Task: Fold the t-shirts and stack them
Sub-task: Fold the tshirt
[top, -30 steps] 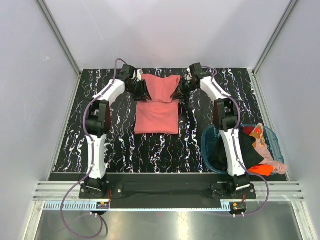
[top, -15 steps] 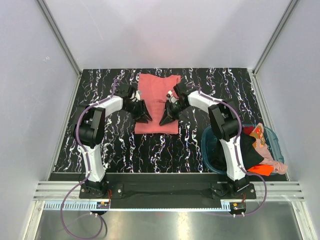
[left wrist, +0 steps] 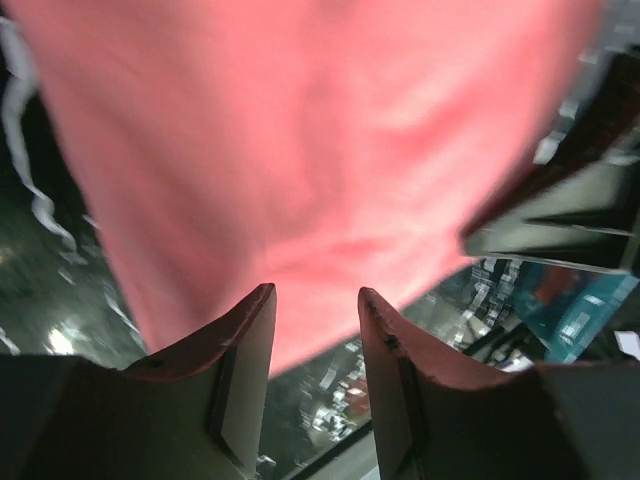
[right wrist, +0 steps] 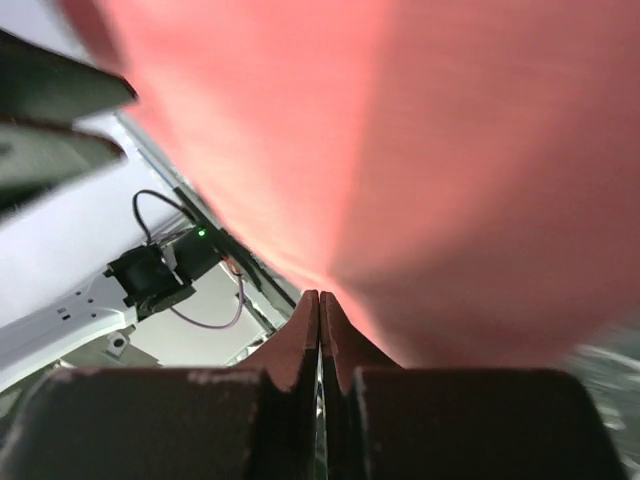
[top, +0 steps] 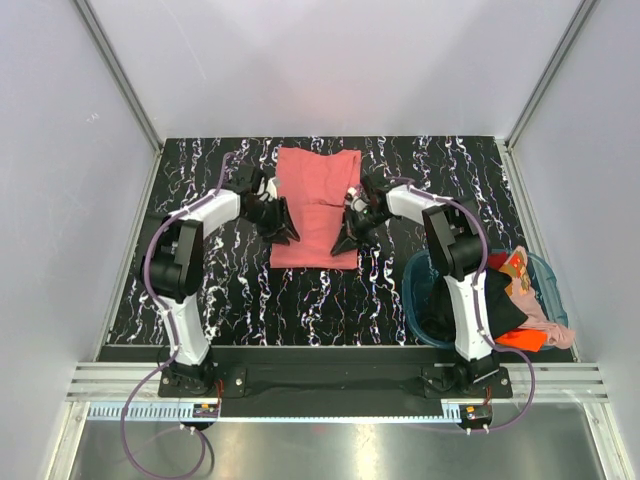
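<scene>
A salmon-red t-shirt [top: 315, 200] lies flat at the middle of the black marbled table [top: 200, 290]. My left gripper [top: 287, 235] is low at its left edge, near the front. The left wrist view shows that gripper [left wrist: 315, 292] open and empty, with the shirt [left wrist: 300, 150] just beyond the tips. My right gripper [top: 343, 243] is at the shirt's right edge. The right wrist view shows it [right wrist: 320, 296] shut, tips against the border of the shirt [right wrist: 450, 150], and no cloth shows between the fingers.
A round teal basket [top: 412, 290] stands at the near right, beside the right arm's base. It holds a black shirt [top: 495, 300], an orange one [top: 520, 340] and a pale pink one [top: 545, 315]. Grey walls close off the table's back and sides.
Both grippers came from the shirt's middle toward me, down to its sides. The shirt's far part, flat a second ago, still lies flat. The right gripper's jaws closed.
</scene>
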`<state>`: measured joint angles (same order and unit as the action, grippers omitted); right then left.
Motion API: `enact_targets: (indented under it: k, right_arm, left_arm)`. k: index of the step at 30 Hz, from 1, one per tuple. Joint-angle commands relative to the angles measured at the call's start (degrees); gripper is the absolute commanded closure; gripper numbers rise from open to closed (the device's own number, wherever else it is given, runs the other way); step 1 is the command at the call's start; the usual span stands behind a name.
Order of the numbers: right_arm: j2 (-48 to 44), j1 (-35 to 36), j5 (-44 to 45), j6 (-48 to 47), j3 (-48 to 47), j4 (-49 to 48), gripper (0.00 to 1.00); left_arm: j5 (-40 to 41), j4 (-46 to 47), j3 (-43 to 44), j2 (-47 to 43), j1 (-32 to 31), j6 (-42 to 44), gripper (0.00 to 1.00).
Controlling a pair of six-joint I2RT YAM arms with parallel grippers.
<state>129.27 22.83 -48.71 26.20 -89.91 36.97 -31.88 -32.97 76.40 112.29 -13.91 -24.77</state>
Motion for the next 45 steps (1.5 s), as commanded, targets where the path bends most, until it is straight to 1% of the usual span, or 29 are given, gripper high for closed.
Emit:
enact_targets:
  k: [1, 2, 4, 7, 9, 10, 12, 14, 17, 19, 21, 22, 24, 25, 26, 28, 32, 33, 34, 35, 36, 37, 39, 40, 41, 42, 43, 44, 45]
  right_arm:
    - [-4.5, 3.5, -2.7, 1.7, -5.1, -0.7, 0.96]
    - [-4.1, 3.6, -3.6, 3.8, -4.2, -2.0, 0.96]
    - [-2.8, 3.5, -4.8, 5.1, -1.3, -5.8, 0.96]
    - [-0.8, 3.1, -4.5, 2.9, 3.1, -6.7, 0.96]
    - [-0.5, 1.6, -4.0, 1.6, 6.1, -7.9, 0.97]
    - [-0.8, 0.9, -3.9, 1.2, 9.4, -8.3, 0.97]
    - [-2.5, -1.2, -2.9, -0.7, 12.0, -7.5, 0.98]
    - [-4.6, -2.2, -1.0, -3.9, 15.0, -5.7, 0.98]
    - [-9.4, -3.1, -0.9, -4.4, 16.7, -3.7, 0.98]
    - [-11.9, -3.1, -0.6, -4.2, 14.3, -2.2, 0.98]
    - [-13.1, -3.0, -0.7, -2.4, 10.3, -2.3, 0.97]
    - [-12.9, -3.1, -0.7, -1.8, 8.5, -2.5, 0.98]
    - [-10.2, -3.1, -1.6, 0.3, 4.8, -3.0, 0.97]
    - [-8.8, -3.0, -2.2, 1.0, 0.8, -3.2, 0.98]
    - [-7.2, -3.1, -3.7, 2.7, -1.1, -3.7, 0.98]
    - [-2.7, -3.0, -4.8, 4.4, -5.8, -5.4, 0.98]
    - [5.1, -3.6, -4.2, 7.5, -11.7, -6.8, 0.98]
    - [5.8, -4.1, -4.9, 9.1, -11.0, -10.5, 0.99]
    - [6.4, -4.9, -5.8, 11.1, -9.5, -13.8, 0.99]
    - [7.2, -6.9, -6.3, 15.5, -7.8, -17.2, 0.98]
    - [7.8, -7.8, -6.6, 17.2, -5.1, -22.8, 0.99]
    - [8.4, -8.8, -6.8, 18.4, -4.4, -24.1, 0.99]
    - [10.0, -10.9, -6.7, 16.4, -5.3, -21.3, 0.99]
    - [10.1, -11.1, -6.5, 12.9, -6.1, -19.3, 0.99]
    - [9.7, -11.2, -5.4, 10.7, -7.1, -14.3, 0.99]
    - [9.2, -11.3, -4.5, 8.5, -9.2, -11.3, 0.99]
    - [8.8, -11.3, -3.3, 4.3, -10.4, -8.5, 0.99]
    - [8.0, -11.3, -1.6, 3.1, -11.4, -4.0, 0.99]
    - [7.5, -11.3, -0.8, 1.9, -12.9, -2.3, 0.99]
  left_arm:
    - [-3.7, 3.2, -2.5, -7.3, -1.8, -3.2, 0.56]
    - [-6.2, 5.0, -3.9, -7.6, -2.1, -4.7, 0.56]
    - [-8.7, 8.4, -6.9, -6.5, -2.1, -7.4, 0.57]
    - [-8.8, 10.8, -11.1, -3.6, -1.1, -7.7, 0.58]
    - [-5.9, 9.8, -12.4, -1.9, -0.4, -5.2, 0.59]
    - [-5.1, 9.2, -12.7, -0.6, -0.1, -4.2, 0.59]
    - [-0.6, 6.3, -14.2, -0.2, 1.4, -1.4, 0.59]
    - [1.8, 4.8, -15.7, -2.1, 2.6, 0.3, 0.59]
    - [3.3, 2.0, -15.6, -6.4, 3.1, 2.2, 0.59]
    - [3.1, 0.0, -13.7, -8.7, 2.5, 1.9, 0.59]
    - [0.5, 0.1, -11.6, -10.9, 1.7, 1.1, 0.58]
    - [-1.5, 1.1, -9.0, -11.3, 1.3, 0.0, 0.58]
    - [-3.0, 2.1, -6.1, -10.6, 0.8, -1.1, 0.57]
    - [-3.7, 3.8, -4.6, -9.6, 0.8, -2.5, 0.57]
    - [-5.6, 4.4, -1.6, -8.4, 0.8, -3.2, 0.57]
    - [-7.4, 5.8, 1.7, -3.4, 1.0, -3.9, 0.57]
    - [-6.3, 7.5, 7.9, 5.6, 3.4, -4.2, 0.57]
    - [-6.4, 8.1, 9.7, 7.5, 3.8, -4.2, 0.57]
    - [-6.4, 9.1, 11.4, 11.2, 4.2, -3.2, 0.57]
    - [-5.9, 9.1, 13.0, 13.0, 4.7, -2.3, 0.57]
    - [-5.7, 8.8, 17.0, 15.0, 4.7, -1.6, 0.57]
    - [-6.5, 7.8, 19.1, 19.2, 4.7, -0.4, 0.57]
    - [-7.3, 6.3, 23.5, 22.1, 4.7, 0.4, 0.57]
    - [-8.4, 6.3, 24.1, 22.6, 4.7, 0.3, 0.57]
    - [-8.5, 6.4, 24.1, 21.8, 4.8, 0.3, 0.57]
    - [-8.7, 6.9, 23.4, 20.4, 4.8, 0.2, 0.57]
    - [-9.2, 8.4, 21.0, 19.0, 4.7, -0.2, 0.57]
    - [-9.2, 9.2, 19.7, 15.2, 4.8, -0.4, 0.56]
    - [-8.8, 9.6, 18.5, 13.4, 4.8, -0.4, 0.53]
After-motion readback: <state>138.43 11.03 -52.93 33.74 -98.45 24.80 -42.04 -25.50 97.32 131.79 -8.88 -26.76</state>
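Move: Both grippers hover about 2 cm above the t-shirt's folded near half. From the left gripper, the cross edge of that folded layer lies some 12 cm ahead and 6 cm right; the shirt's near edge is 11 cm back and 5 cm right. From the right gripper, the cross edge lies about 16 cm ahead and 4 cm left, the near edge 7 cm back and 5 cm left. Smooth the shirt in two pats. Bring both grippers back 3–4 cm and down onto the folded layer, sweep outwards, left to its left, right to its right, then lift and swing about 15 cm forward, lowering near the cross edge. Draw the shut right gripper another 4 cm rightwards to the shirt's right side, turning it clockwise; leave the left half open. ##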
